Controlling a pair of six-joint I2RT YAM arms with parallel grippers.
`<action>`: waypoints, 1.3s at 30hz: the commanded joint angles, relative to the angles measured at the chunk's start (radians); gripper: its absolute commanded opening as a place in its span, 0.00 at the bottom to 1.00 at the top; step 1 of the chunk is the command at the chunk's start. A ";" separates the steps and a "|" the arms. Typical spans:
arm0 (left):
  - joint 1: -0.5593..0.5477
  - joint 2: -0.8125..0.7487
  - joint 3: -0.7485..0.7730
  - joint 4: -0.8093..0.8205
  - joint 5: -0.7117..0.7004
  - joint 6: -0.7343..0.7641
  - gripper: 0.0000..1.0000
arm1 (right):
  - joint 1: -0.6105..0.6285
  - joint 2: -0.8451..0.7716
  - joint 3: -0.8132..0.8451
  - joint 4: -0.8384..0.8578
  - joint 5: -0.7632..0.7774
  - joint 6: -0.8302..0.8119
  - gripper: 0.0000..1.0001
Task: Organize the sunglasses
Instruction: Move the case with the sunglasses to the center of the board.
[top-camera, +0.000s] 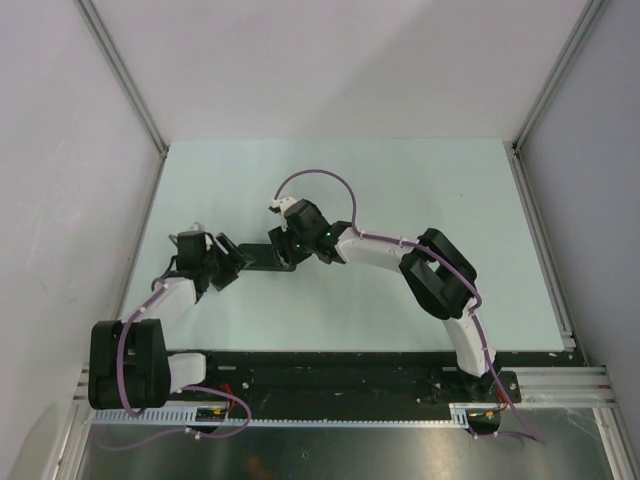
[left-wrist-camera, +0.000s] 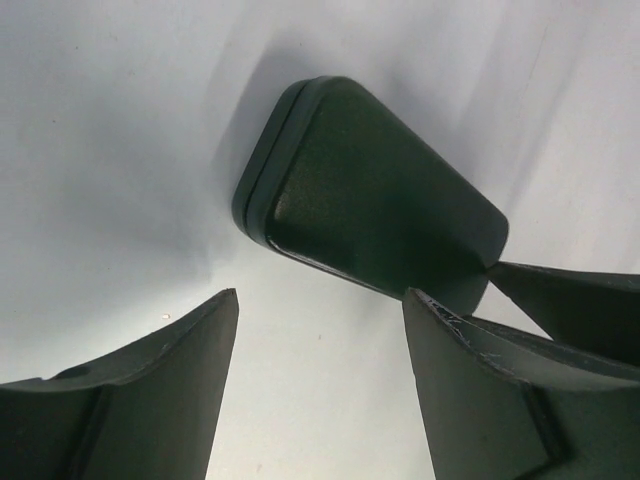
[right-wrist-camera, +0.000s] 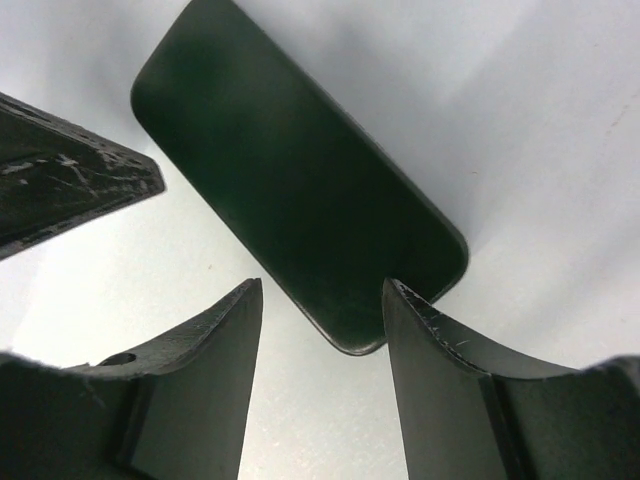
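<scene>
The sunglasses are out of view in every frame. A shut black oblong case (top-camera: 262, 256) lies flat on the pale table (top-camera: 420, 190) between my two grippers. My left gripper (top-camera: 232, 262) is open at the case's left end. In the left wrist view the case (left-wrist-camera: 375, 195) lies just beyond the left gripper (left-wrist-camera: 322, 295), with only bare table in the gap. My right gripper (top-camera: 291, 252) is open at the case's right end. In the right wrist view the case's rounded end (right-wrist-camera: 300, 180) reaches to the right gripper (right-wrist-camera: 323, 283), and one fingertip (right-wrist-camera: 420, 320) overlaps its corner.
Grey walls with metal corner posts (top-camera: 125, 75) enclose the table on three sides. A black base rail (top-camera: 330, 375) runs along the near edge. A purple cable (top-camera: 318, 175) loops above the right wrist. The left gripper's finger (right-wrist-camera: 70, 180) shows in the right wrist view.
</scene>
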 joint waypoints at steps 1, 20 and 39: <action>0.002 -0.057 0.057 -0.019 -0.045 0.020 0.72 | -0.031 -0.009 0.080 -0.082 0.054 -0.034 0.57; 0.062 -0.126 0.086 -0.158 -0.142 0.033 0.95 | -0.071 0.094 0.247 -0.155 -0.240 -0.466 1.00; 0.109 -0.095 0.123 -0.180 -0.064 0.083 0.98 | -0.040 0.281 0.485 -0.434 -0.265 -0.713 1.00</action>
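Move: The closed case lies crosswise under both hands, with nothing else near it. From the right hand, which is over its right end by the near edge, the case's middle is about 6 cm to the left, 3 cm ahead and 2 cm below. From the left hand it is roughly 8 cm to the right, 4 cm ahead and 2 cm below, with one finger close to the near edge. Forward about 6 cm and slightly right over the case's right end, then back about 3 cm and left, the right hand circles and sinks slightly, turning some 35 degrees counter-clockwise and opening from half to full, so that its fingers straddle the case's width near that end. The left hand rises 2–3 cm, draws left and away, and opens wide. ##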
